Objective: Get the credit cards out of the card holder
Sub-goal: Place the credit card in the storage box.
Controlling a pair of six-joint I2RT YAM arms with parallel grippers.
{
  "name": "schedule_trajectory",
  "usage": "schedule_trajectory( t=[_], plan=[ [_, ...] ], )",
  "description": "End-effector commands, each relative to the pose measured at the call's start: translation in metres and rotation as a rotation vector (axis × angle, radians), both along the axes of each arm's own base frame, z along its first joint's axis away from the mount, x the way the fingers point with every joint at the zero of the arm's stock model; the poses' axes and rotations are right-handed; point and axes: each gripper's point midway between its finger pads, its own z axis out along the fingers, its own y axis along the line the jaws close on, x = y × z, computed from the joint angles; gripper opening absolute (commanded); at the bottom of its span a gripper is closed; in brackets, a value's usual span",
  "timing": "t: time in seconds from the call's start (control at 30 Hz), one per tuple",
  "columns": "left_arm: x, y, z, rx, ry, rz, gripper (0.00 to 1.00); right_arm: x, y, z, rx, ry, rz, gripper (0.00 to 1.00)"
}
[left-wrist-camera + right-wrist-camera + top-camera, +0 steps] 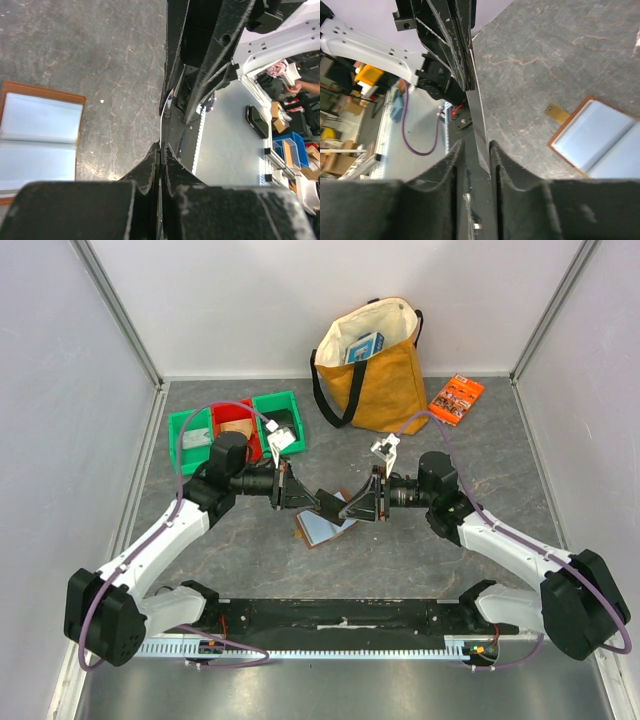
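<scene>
The card holder (322, 531) lies open on the table, brown outside with pale grey-blue pockets; it also shows in the left wrist view (40, 135) and, with its tab, in the right wrist view (600, 140). Above it the two grippers meet tip to tip. A thin black credit card (333, 503) spans between them, seen edge-on (161, 122). My left gripper (161, 146) is shut on one end of it. My right gripper (476, 145) stands slightly open, its jaws apart, and the card's other end (480, 132) sits loose in the gap, close to one finger.
Green and red bins (240, 425) stand at the back left. A yellow tote bag (375, 365) stands at the back centre, and an orange printed packet (456, 398) lies to its right. Grey walls close off the left, right and far sides.
</scene>
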Motion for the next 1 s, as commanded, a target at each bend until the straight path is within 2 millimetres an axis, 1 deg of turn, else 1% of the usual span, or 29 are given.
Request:
schedule_trajectory(
  t=[0.0, 0.07, 0.13, 0.2, 0.27, 0.33, 0.37, 0.4, 0.47, 0.53, 0.6, 0.77, 0.87, 0.93, 0.97],
  plan=[
    [0.027, 0.006, 0.009, 0.014, -0.078, 0.154, 0.02, 0.015, 0.000, 0.011, 0.011, -0.058, -0.061, 0.44],
    [0.041, 0.012, 0.007, 0.027, -0.067, 0.241, 0.02, 0.025, -0.005, 0.006, -0.015, -0.056, -0.119, 0.59],
    [0.057, 0.022, 0.005, 0.033, -0.056, 0.339, 0.02, 0.035, -0.012, 0.001, -0.045, -0.060, -0.179, 0.70],
    [0.076, 0.036, 0.002, 0.050, -0.043, 0.458, 0.02, 0.042, -0.018, -0.005, -0.089, -0.071, -0.225, 0.78],
    [0.097, 0.054, -0.002, 0.095, -0.041, 0.594, 0.02, 0.048, -0.026, -0.015, -0.146, -0.078, -0.270, 0.85],
    [0.120, 0.077, -0.004, 0.127, -0.037, 0.736, 0.02, 0.049, -0.031, -0.021, -0.182, -0.087, -0.292, 0.91],
    [0.128, 0.084, -0.004, 0.134, -0.031, 0.778, 0.02, 0.050, -0.034, -0.023, -0.197, -0.091, -0.303, 0.93],
    [0.141, 0.096, -0.007, 0.149, -0.014, 0.837, 0.02, 0.051, -0.036, -0.026, -0.211, -0.092, -0.314, 0.94],
    [0.161, 0.113, -0.008, 0.169, 0.006, 0.925, 0.02, 0.053, -0.041, -0.030, -0.240, -0.104, -0.340, 0.98],
    [0.184, 0.124, -0.008, 0.194, 0.013, 0.987, 0.02, 0.056, -0.046, -0.034, -0.261, -0.111, -0.369, 0.98],
    [0.207, 0.132, -0.011, 0.230, 0.024, 1.026, 0.02, 0.057, -0.049, -0.036, -0.276, -0.120, -0.386, 0.98],
    [0.265, 0.141, -0.025, 0.300, 0.080, 1.052, 0.02, 0.056, -0.053, -0.037, -0.299, -0.123, -0.396, 0.98],
    [0.293, 0.142, -0.034, 0.329, 0.100, 1.047, 0.02, 0.055, -0.055, -0.033, -0.294, -0.138, -0.396, 0.98],
    [0.311, 0.144, -0.041, 0.346, 0.120, 1.051, 0.02, 0.051, -0.057, -0.036, -0.313, -0.128, -0.390, 0.98],
    [0.318, 0.143, -0.050, 0.360, 0.136, 1.046, 0.02, 0.050, -0.058, -0.036, -0.315, -0.130, -0.392, 0.98]
  ],
)
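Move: The green compartment with the dark cards lies about 33 cm ahead of the left gripper, 12 cm to its left and 21 cm below. The red compartment adjoins it, roughly 10 cm farther left; the bag stands some 25 cm to its right. The open card holder lies 6 cm ahead of this gripper, 22 cm below. From the right gripper, the dark card pinched by both is about 3 cm to its left. Finish opening the right fingers to let go of the card, then draw that gripper back rightward, down and slightly forward, about 5 cm each way. Keep the left pinch shut and swing the card forward some 30 cm and 14 cm left towards the green compartment, sinking 4 cm and turning about 60 degrees counter-clockwise so the fingers point forward and down. ##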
